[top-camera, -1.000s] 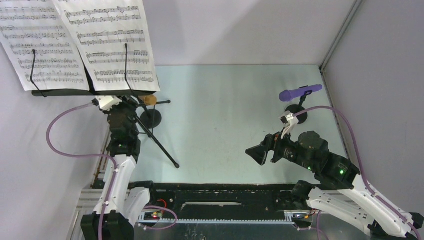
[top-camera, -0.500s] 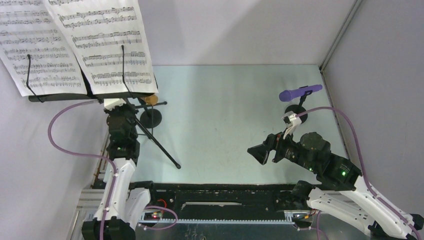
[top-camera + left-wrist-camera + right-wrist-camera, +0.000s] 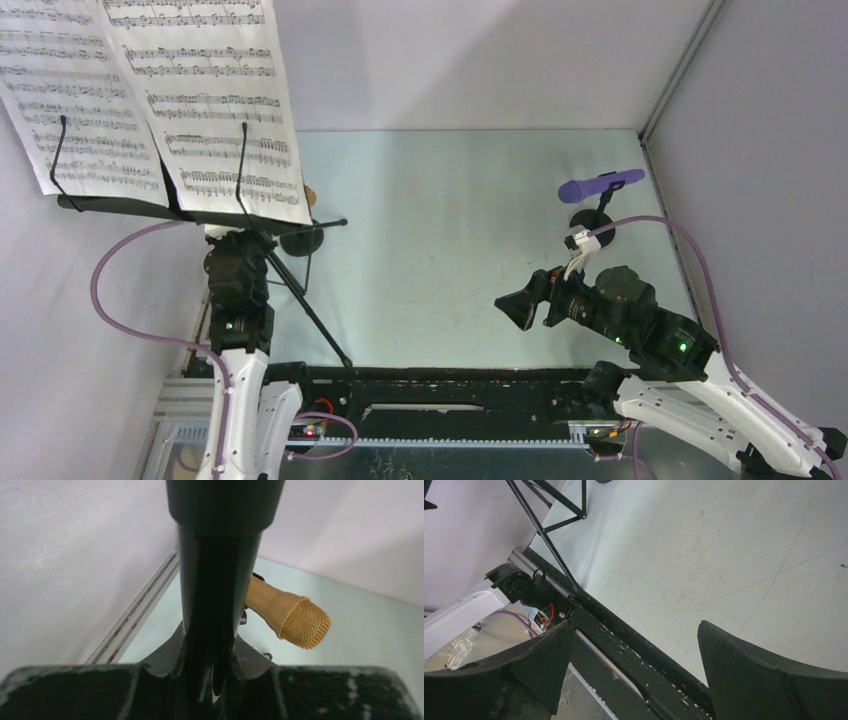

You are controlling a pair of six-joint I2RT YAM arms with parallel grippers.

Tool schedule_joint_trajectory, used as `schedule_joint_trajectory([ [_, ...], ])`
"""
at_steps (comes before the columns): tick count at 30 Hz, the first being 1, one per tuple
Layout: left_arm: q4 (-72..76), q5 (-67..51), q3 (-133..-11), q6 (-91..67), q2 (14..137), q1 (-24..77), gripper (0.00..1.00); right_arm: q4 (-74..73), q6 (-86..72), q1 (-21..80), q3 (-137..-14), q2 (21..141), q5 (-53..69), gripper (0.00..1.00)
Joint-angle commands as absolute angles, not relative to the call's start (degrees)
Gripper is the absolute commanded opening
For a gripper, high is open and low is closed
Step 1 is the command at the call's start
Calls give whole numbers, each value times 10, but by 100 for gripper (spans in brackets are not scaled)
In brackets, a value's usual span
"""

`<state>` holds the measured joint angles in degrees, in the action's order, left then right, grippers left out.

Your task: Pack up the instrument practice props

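Observation:
The black music rack (image 3: 150, 207) stands at the far left on tripod legs (image 3: 310, 315), with white sheet-music pages (image 3: 200, 90) clipped to it. My left gripper (image 3: 240, 240) is shut on the rack's black post (image 3: 215, 580), which fills the gap between the jaws (image 3: 212, 650). Just behind the post the tan microphone (image 3: 295, 617) rests in a black round-based holder (image 3: 300, 240). At the far right the purple microphone (image 3: 598, 184) lies across its own holder (image 3: 600, 228). My right gripper (image 3: 515, 305) hovers open and empty (image 3: 634, 645) over the near table edge.
Grey walls close in the table on the left, back and right. A black rail (image 3: 450, 380) runs along the near edge between the arm bases. Purple cables (image 3: 690, 250) loop from both wrists. One tripod leg tip (image 3: 348, 362) reaches the rail.
The left jaws have closed on the rack's post. The rack with its pages has shifted toward the near edge, its leg tip sliding nearer the rail. The right arm has barely moved.

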<state>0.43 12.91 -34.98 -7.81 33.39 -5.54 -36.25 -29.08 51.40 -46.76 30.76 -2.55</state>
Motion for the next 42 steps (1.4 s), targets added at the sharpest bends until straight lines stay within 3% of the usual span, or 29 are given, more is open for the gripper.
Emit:
schedule_joint_trajectory([
  [1, 6, 59, -387, -135, 280, -45, 0, -354, -291, 517, -465, 303, -32, 100],
  [17, -53, -57, -388, -107, 164, 33, 0, -357, -301, 517, -452, 280, -32, 100],
  [26, -60, -7, -395, -153, 174, 68, 0, -363, -310, 517, -446, 268, -41, 100],
  [42, 13, 149, -476, -133, 305, 246, 0, -374, -319, 517, -445, 265, -55, 100],
])
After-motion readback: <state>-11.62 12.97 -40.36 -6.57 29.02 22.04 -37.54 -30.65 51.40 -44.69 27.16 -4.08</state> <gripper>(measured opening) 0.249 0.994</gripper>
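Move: The left hand already grips the music stand's black pole, and the clear middle of the table lies some 37 cm to this hand's right, 3 cm back and 27 cm below. The brown microphone on its little stand is about 8 cm ahead, 5 cm right and 14 cm lower; the music stand's right-pointing foot is roughly 6 cm ahead, 17 cm right and 25 cm down. From the right hand that clear middle is about 11 cm ahead, 18 cm left and 24 cm below. Keeping its grip on the pole, the left hand first draws the music stand right and back, away from the brown microphone, lifting it slightly and turning clockwise some 25 degrees. After a brief near-stop it carries the stand farther right towards the table's clear middle, now easing forward a little, ending about 13 cm right of where it began. ##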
